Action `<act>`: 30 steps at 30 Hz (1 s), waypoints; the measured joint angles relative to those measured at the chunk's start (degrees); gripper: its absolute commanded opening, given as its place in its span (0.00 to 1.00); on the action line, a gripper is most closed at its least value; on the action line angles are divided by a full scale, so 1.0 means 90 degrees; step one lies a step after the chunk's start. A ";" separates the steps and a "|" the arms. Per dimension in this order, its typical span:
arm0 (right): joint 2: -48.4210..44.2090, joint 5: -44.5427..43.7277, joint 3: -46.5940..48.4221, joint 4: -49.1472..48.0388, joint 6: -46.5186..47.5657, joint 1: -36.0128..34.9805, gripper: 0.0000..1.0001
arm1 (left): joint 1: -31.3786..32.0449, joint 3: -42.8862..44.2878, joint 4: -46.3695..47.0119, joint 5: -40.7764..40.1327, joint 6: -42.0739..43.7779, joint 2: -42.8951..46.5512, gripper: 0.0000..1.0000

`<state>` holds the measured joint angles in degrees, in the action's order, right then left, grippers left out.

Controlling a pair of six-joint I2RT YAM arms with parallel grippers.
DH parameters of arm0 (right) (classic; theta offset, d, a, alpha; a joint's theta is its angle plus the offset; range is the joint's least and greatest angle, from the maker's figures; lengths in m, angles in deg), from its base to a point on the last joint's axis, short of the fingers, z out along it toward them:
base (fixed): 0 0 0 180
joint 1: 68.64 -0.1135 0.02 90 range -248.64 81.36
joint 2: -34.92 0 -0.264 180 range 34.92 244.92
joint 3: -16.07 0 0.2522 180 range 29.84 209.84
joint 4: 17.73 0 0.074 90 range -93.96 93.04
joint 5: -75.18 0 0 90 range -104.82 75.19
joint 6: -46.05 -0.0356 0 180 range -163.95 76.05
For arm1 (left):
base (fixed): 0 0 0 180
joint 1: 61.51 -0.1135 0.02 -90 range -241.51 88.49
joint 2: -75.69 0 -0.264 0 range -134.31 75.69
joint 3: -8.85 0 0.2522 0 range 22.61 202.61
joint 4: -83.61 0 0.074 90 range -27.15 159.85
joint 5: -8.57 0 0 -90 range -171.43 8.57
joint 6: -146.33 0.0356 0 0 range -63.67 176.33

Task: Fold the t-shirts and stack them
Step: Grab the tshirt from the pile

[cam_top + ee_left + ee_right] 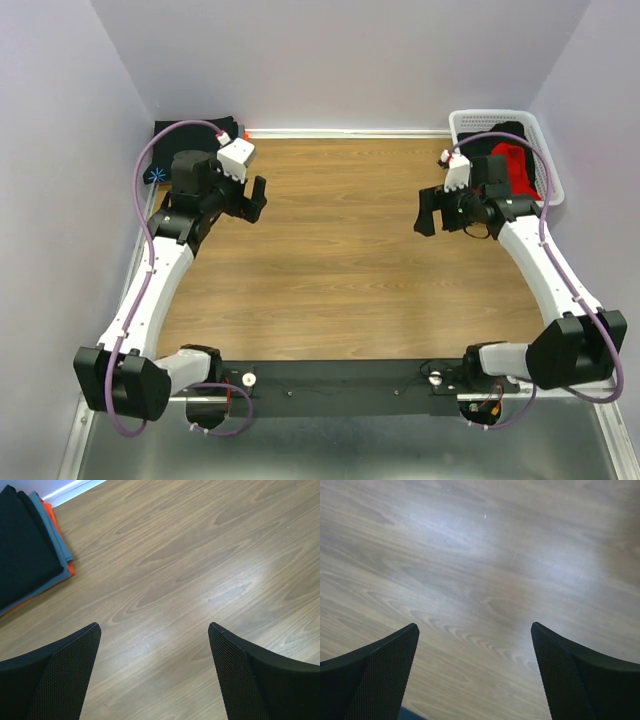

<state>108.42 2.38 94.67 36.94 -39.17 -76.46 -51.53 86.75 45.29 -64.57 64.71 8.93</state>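
A folded stack of t-shirts (188, 134) lies in the back left corner, black on top. The left wrist view shows that stack (22, 550) with a grey-blue layer and an orange-red edge beneath. A bright red t-shirt (518, 166) lies crumpled with black cloth in the white basket (492, 119) at the back right, partly hidden by the right arm. My left gripper (245, 204) (154, 626) hangs open over bare wood, just right of the stack. My right gripper (438, 217) (474, 625) is open too, over bare wood left of the basket. Neither holds anything.
The wooden table (340, 240) stretches between the two arms. Lilac walls close in the back and both sides. A black rail (340, 385) with the arm bases runs along the near edge.
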 measured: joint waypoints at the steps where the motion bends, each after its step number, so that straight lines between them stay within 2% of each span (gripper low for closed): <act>1: 0.0129 -0.0005 0.0199 0.0046 0.0068 0.0002 1.00 | -0.0056 0.0061 -0.0039 0.0056 0.0034 -0.0010 0.96; 6: 0.0918 -0.0053 0.1520 0.0289 0.0209 0.0041 1.00 | -0.0544 0.0665 -0.0342 0.0670 0.0185 -0.0578 0.96; 9: 0.1683 -0.0024 0.2756 0.0447 0.0274 0.0306 1.00 | -0.0981 0.1027 -0.0566 0.1076 0.0231 -0.1042 0.96; 16: 0.3560 0.0265 0.5302 0.0843 0.0498 0.1882 1.00 | -0.1081 0.1299 -0.0947 0.1384 0.0328 -0.1418 0.96; 23: 0.4874 0.0335 0.6016 0.1260 0.0573 0.2788 1.00 | -0.1158 0.1409 -0.0984 0.1450 0.0325 -0.1452 0.96; 30: 0.5549 0.0138 0.5999 0.1474 0.0571 0.2905 1.00 | -0.1192 0.1406 -0.0981 0.1467 0.0325 -0.1566 0.96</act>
<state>158.36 3.62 148.66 50.21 -34.04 -50.32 -62.26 99.41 36.46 -51.37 67.64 -5.17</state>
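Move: The red t-shirt lies in the white basket about 20 cm ahead of my right hand, some 21 cm to its right and 13 cm below. The basket's middle is about 4 cm farther out than the red shirt, and the dark t-shirts lie about 7 cm beyond it and 4 cm to its left. From my left hand, the red shirt is roughly 75 cm to the right, 17 cm ahead and 20 cm lower. I swing my open right hand up and forward to clear the basket's rim, then right and down over the red t-shirt, ending about 20 cm farther right and 18 cm farther out, still sinking, turned some 20 degrees clockwise. My left hand, also open, shifts about 5 cm forward and left towards the folded stack, tipping slightly down. ##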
